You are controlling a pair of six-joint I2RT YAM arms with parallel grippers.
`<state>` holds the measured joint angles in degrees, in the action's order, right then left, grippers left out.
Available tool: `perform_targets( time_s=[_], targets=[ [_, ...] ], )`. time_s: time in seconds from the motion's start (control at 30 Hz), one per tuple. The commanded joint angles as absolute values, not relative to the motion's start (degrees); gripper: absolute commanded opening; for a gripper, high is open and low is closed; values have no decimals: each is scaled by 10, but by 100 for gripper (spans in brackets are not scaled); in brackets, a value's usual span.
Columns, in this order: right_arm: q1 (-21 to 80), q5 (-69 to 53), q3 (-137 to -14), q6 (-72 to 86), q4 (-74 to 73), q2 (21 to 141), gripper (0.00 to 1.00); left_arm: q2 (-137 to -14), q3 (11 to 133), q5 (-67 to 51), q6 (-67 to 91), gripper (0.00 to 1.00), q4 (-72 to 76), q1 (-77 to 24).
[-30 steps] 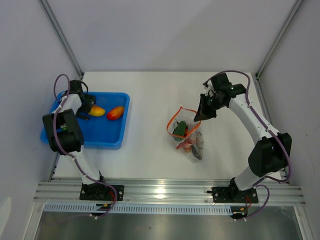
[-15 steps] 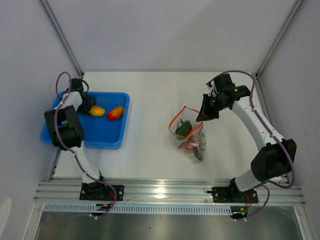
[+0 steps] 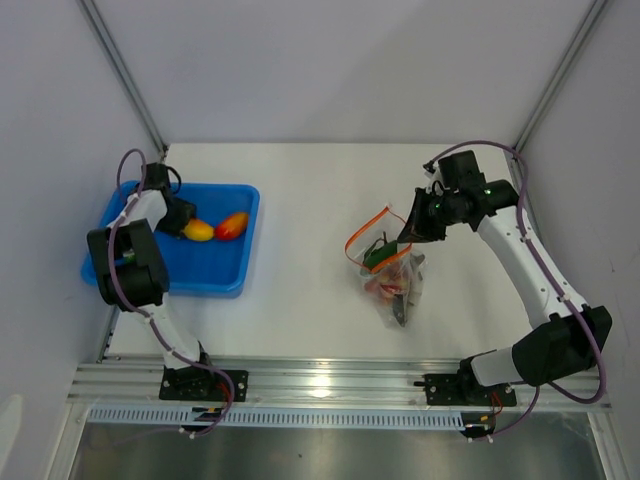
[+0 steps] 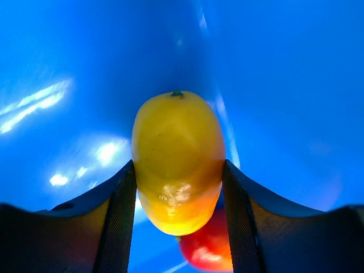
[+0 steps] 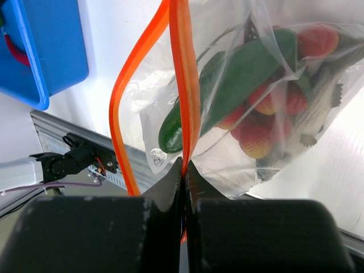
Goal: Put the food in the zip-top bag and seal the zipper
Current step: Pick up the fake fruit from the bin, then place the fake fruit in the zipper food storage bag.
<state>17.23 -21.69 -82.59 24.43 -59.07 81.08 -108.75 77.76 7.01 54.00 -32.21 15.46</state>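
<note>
The yellow mango point(image 4: 178, 159) lies in the blue tray point(image 4: 284, 85), with a red-orange mango point(image 4: 207, 247) just to the right of it. My left gripper point(image 4: 179, 166) has both pads pressed against the yellow mango's sides. From above, the left gripper point(image 3: 186, 224) is low in the tray by the yellow mango point(image 3: 200, 231) and the red-orange mango point(image 3: 231, 225). My right gripper point(image 5: 184, 165) is shut on the orange zipper point(image 5: 183, 74) and holds the zip-top bag point(image 5: 273, 142) up. Green peppers point(image 5: 239, 74) and small red pieces point(image 5: 256, 139) show through it. In the top view the bag point(image 3: 392, 282) hangs below the right gripper point(image 3: 409, 233), mouth gaping.
The blue tray point(image 3: 205, 268) stands at the left of the white table, near the left wall. Grey walls close in the back and both sides. An aluminium rail point(image 3: 330, 382) with both arm bases runs along the near edge.
The left jaws have closed in on the yellow mango. The right gripper has carried the bag's zipper edge to the right and higher, and the bag has shifted with it.
</note>
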Motion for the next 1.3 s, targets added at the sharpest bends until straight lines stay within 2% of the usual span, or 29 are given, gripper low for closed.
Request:
perform_targets(
  time_s=[0.0, 0.33, 0.57, 0.73, 0.93, 1.27],
  targets=[
    [170, -227, -814, 256, -569, 785, 0, -1003, 741, 57, 510, 1, -337, 147],
    [171, -242, -802, 251, -559, 799, 0, -822, 645, -28, 492, 1, -316, 108],
    [175, -258, -808, 256, -542, 810, 0, -700, 658, -43, 459, 1, -359, 79],
    [185, -266, -819, 262, -544, 811, 0, -638, 691, -32, 439, 1, -392, -22],
    [187, -292, -823, 284, -534, 814, 0, -646, 751, -127, 446, 1, -325, -142],
    [193, -367, -800, 342, -483, 789, 0, -693, 781, -134, 406, 0, -200, -336]
  ],
)
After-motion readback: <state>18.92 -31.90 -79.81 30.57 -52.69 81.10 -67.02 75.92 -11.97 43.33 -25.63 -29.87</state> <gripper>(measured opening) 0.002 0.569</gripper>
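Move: The yellow fruit is already pinched between the left fingers; the zip-top bag's open mouth, where it is going, lies about 47 cm to that hand's right, 15 cm back and some 13 cm higher. The red-orange fruit is roughly 10 cm to the left hand's right and 1 cm ahead, near its height. From the right hand, still gripping the bag's rim, the bag mouth is some 6 cm left, 1 cm back and 4 cm below; the yellow fruit is about 53 cm left, 15 cm ahead and 17 cm below. The yellow fruit, kept pinched in the left fingers, comes back and up out of the bin, then swings right towards the bag mouth while still rising: about 35 cm right, 30 cm up and 14 cm back in all. The left wrist tips the fingers up nearly 50 degrees and turns clockwise. The right hand keeps its pinch on the rim and shifts about 4 cm left, rolling slightly. ##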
